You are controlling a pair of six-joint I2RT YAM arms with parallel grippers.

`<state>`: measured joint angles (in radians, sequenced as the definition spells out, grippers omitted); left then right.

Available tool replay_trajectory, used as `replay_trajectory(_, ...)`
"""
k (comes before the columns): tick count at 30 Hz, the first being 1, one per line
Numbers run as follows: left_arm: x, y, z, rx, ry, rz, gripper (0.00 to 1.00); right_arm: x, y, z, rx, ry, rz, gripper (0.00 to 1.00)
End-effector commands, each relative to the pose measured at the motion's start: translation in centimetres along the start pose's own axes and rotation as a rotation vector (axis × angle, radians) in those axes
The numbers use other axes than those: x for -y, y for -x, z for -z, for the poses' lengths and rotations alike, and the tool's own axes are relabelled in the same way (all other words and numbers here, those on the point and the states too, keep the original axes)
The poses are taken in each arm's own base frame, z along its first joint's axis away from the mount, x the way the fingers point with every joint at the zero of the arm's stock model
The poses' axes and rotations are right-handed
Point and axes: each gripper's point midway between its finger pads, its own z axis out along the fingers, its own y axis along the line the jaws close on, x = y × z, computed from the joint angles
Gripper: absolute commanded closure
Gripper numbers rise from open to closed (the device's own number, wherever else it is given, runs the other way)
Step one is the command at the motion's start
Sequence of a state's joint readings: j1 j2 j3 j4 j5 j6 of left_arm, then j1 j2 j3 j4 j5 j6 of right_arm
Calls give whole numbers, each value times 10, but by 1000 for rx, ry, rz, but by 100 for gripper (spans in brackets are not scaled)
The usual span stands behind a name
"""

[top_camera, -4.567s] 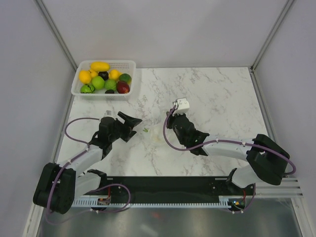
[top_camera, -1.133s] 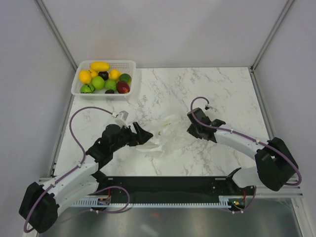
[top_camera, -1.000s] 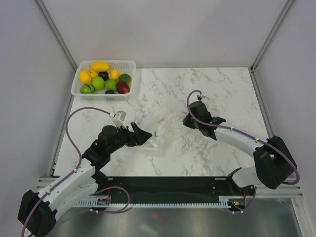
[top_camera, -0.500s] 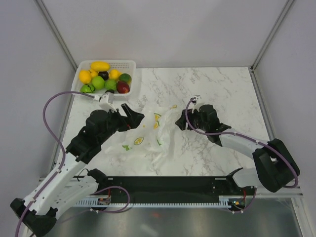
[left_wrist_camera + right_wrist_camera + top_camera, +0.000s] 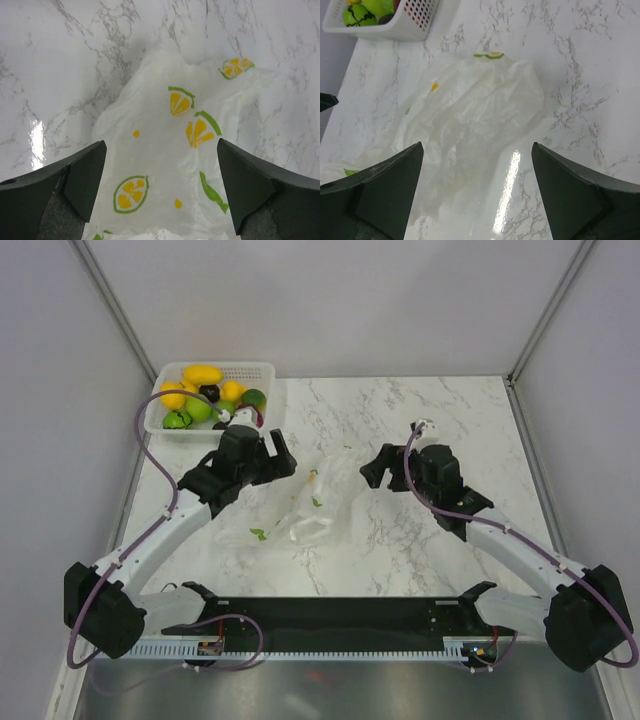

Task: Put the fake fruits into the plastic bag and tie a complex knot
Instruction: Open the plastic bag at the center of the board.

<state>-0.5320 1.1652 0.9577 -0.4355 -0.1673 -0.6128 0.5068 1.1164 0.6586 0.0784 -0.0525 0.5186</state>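
Observation:
The plastic bag [image 5: 300, 505] lies loose and crumpled on the marble table, white with lemon prints. It fills the left wrist view [image 5: 165, 150] and shows below my right fingers too [image 5: 470, 115]. My left gripper [image 5: 279, 456] hovers open over the bag's left part, nothing between its fingers [image 5: 75, 185]. My right gripper [image 5: 372, 468] is open above the bag's right edge, also holding nothing. The fake fruits [image 5: 203, 390] sit in the white basket at the back left, and the green ones [image 5: 357, 15] show in the right wrist view. No knot shows in any view.
The white perforated basket [image 5: 262, 370] stands at the table's back left corner, just behind my left wrist, and its corner [image 5: 410, 25] appears in the right wrist view. Grey walls enclose the table on three sides. A black rail [image 5: 330, 615] runs along the near edge.
My right gripper has opened and let go of the bag, which has dropped and spread out on the table. My right arm has moved outward, the left one up, swinging toward the basket.

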Motion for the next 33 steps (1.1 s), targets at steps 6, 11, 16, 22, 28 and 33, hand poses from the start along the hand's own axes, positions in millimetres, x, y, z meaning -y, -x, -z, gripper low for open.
replay_trajectory(6, -8, 21, -13, 0, -53, 65, 1, -29, 37, -28, -53, -195, -149, 2)
replay_trajectory(11, -21, 8, -20, -3, -18, 73, 0, -41, 22, -58, -68, -376, -205, 2)
replay_trajectory(16, -27, 0, -34, -50, 2, 84, 0, -39, 1, -85, -106, -518, -189, 2)
replay_trajectory(22, -34, -3, -48, -64, 28, 89, 0, 4, -21, -98, -124, -631, -117, 40)
replay_trajectory(28, -31, -6, -61, -89, 11, 57, 0, 7, -60, -81, -195, -327, -46, 100)
replay_trajectory(33, -12, -14, -65, -123, -106, 33, 0, 10, -67, -53, -100, -165, 16, 100)
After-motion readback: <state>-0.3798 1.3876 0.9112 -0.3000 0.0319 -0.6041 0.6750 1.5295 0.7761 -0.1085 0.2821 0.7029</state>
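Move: The right-hand edge of the crumpled bag, where my right fingers will shut, lies about 5 cm ahead of that hand, 5 cm to its left and 10 cm below; the bag's middle is some 14 cm left and 2 cm ahead, its far corner 11 cm ahead and 4 cm left. From my left hand that right-hand edge is roughly 4 cm ahead, 16 cm right and 12 cm below, the fruit basket 25 cm ahead and 17 cm left. I swing my open right hand up some 5 cm, forward and about 9 cm left over the bag, then sink, turning it clockwise and tipping it down about 20 degrees. Its fingers shut on the bag's film as it drops, and I draw back and right, lower still. My left hand, still wide open, eases forward and left, then sinks about 7 cm, tipping down towards the bag. ##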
